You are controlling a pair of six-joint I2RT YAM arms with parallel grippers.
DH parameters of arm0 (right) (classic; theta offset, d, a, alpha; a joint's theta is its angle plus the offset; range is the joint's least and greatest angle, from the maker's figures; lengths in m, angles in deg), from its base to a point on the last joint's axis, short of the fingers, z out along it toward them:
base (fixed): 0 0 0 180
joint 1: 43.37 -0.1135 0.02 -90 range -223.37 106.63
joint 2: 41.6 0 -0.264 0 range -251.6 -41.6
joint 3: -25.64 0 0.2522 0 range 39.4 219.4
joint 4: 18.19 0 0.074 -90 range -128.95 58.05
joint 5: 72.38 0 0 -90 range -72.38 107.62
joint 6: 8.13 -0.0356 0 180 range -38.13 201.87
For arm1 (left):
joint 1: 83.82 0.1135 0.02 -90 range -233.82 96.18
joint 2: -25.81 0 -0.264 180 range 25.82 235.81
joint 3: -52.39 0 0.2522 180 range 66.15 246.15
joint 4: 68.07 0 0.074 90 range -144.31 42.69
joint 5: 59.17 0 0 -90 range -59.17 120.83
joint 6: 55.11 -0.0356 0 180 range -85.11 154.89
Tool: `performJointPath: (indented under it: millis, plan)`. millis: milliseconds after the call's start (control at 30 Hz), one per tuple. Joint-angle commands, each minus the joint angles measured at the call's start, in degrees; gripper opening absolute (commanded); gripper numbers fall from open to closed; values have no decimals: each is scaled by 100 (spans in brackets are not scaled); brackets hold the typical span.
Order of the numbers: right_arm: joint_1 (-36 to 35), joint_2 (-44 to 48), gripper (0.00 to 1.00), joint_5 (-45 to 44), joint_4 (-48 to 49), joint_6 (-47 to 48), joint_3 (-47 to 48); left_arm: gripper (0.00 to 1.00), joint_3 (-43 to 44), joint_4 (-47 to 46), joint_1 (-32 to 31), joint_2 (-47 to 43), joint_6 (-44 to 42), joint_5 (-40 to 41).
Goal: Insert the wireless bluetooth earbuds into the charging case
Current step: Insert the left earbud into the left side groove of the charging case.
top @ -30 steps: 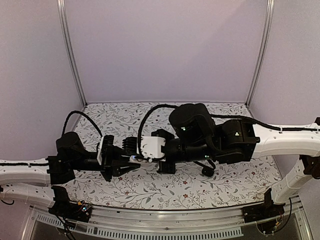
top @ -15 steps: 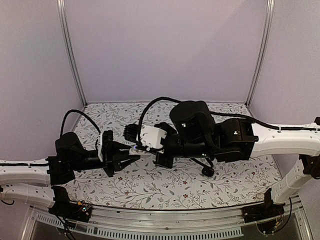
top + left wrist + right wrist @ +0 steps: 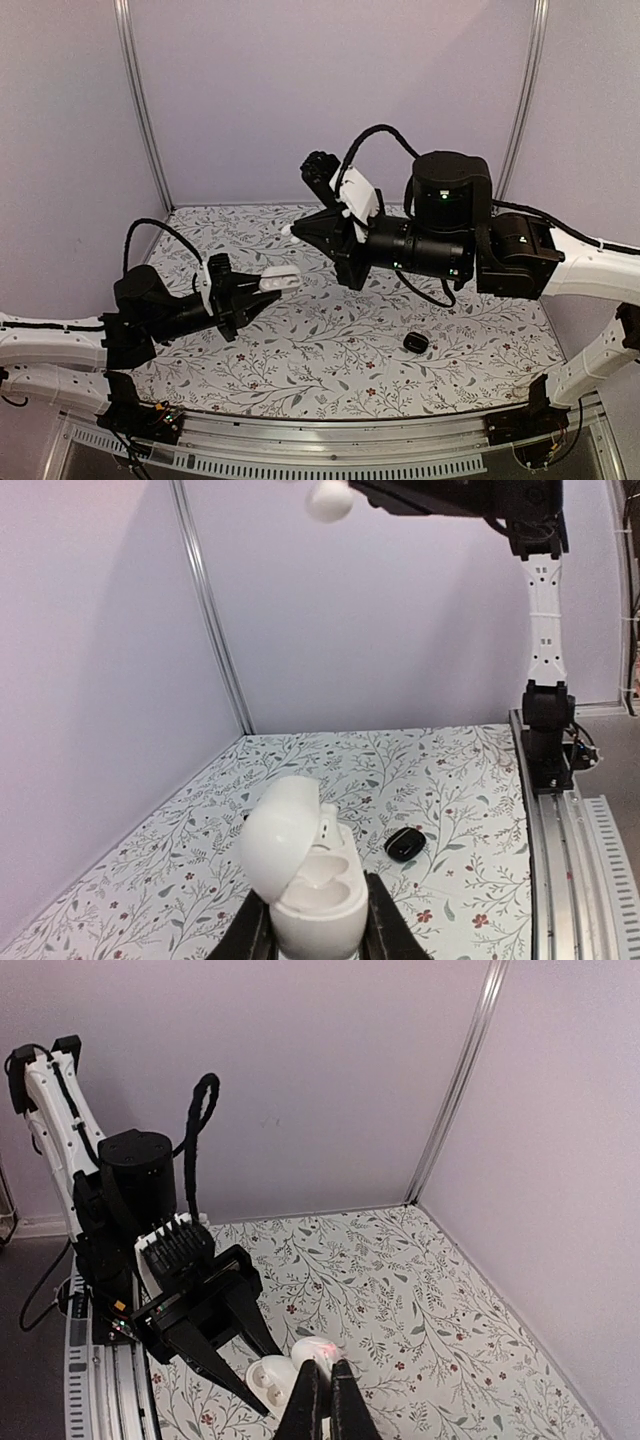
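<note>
My left gripper (image 3: 272,284) is shut on the body of a white charging case (image 3: 310,880), held off the table with its lid (image 3: 282,825) swung open. A white earbud (image 3: 335,830) appears to sit in the case's far well. The near well looks empty. My right gripper (image 3: 298,229) is up in the air, above and beyond the case. It is shut on a small rounded white earbud (image 3: 316,1348) that shows a red light. That earbud (image 3: 328,498) hangs high over the case in the left wrist view. In the right wrist view the open case (image 3: 268,1378) lies just left of the shut fingertips.
A black pebble-shaped case (image 3: 416,343) lies closed on the flowered table (image 3: 300,370) at the right, also visible past the white case as the black case (image 3: 405,843). Plain walls with metal corner posts (image 3: 140,110) close in the back and sides.
My right gripper has risen from the open case up and toward the back wall, with the white earbud at its tips. The left gripper has kept the case nearly in place.
</note>
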Motion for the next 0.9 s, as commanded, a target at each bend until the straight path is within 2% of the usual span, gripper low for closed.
performJointPath:
  millis: [0,133,300,400,567,733,867]
  plan:
    - [283,267,0,-58,-24,-1708,-60,0,64,-412,-45,92,-235,198]
    - [315,307,0,-604,-517,-2964,153,0,192,-342,-39,146,-26,14]
    - [314,240,0,-834,-948,-4073,198,0,103,-507,-34,134,49,340]
    - [346,113,0,-1151,-1001,-4581,-280,0,63,-542,-6,131,140,665]
    - [649,-12,0,-1008,-581,-5775,-1473,0,-145,-601,140,-214,474,1099]
    - [680,-225,0,-1173,12,-6082,-1875,0,-334,-410,238,-574,595,1057]
    - [687,-109,0,-1517,-73,-6135,-1578,0,-580,-432,240,-682,667,1506]
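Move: The open charging case, still in the left fingers, lies below the right hand, which keeps hold of an earbud: some 10 cm down, 3 cm to its left and about 1 cm ahead. The black box on the table is about 23 cm to the right hand's right, 2 cm ahead and some 36 cm below. From the left hand, the case's middle is just past the fingertips, about 1 cm ahead, 2 cm right and 1 cm up. The earbud, still pinched in the right fingers, is carried away from the charging case: first forward and to the right, then in a fast drop of about 20 cm, while the wrist turns some 60 degrees, swinging clockwise and tipping the fingertips down. The left hand keeps its grip on the case and draws it off about 5 cm left, forward and slightly up, turning a little counter-clockwise. ##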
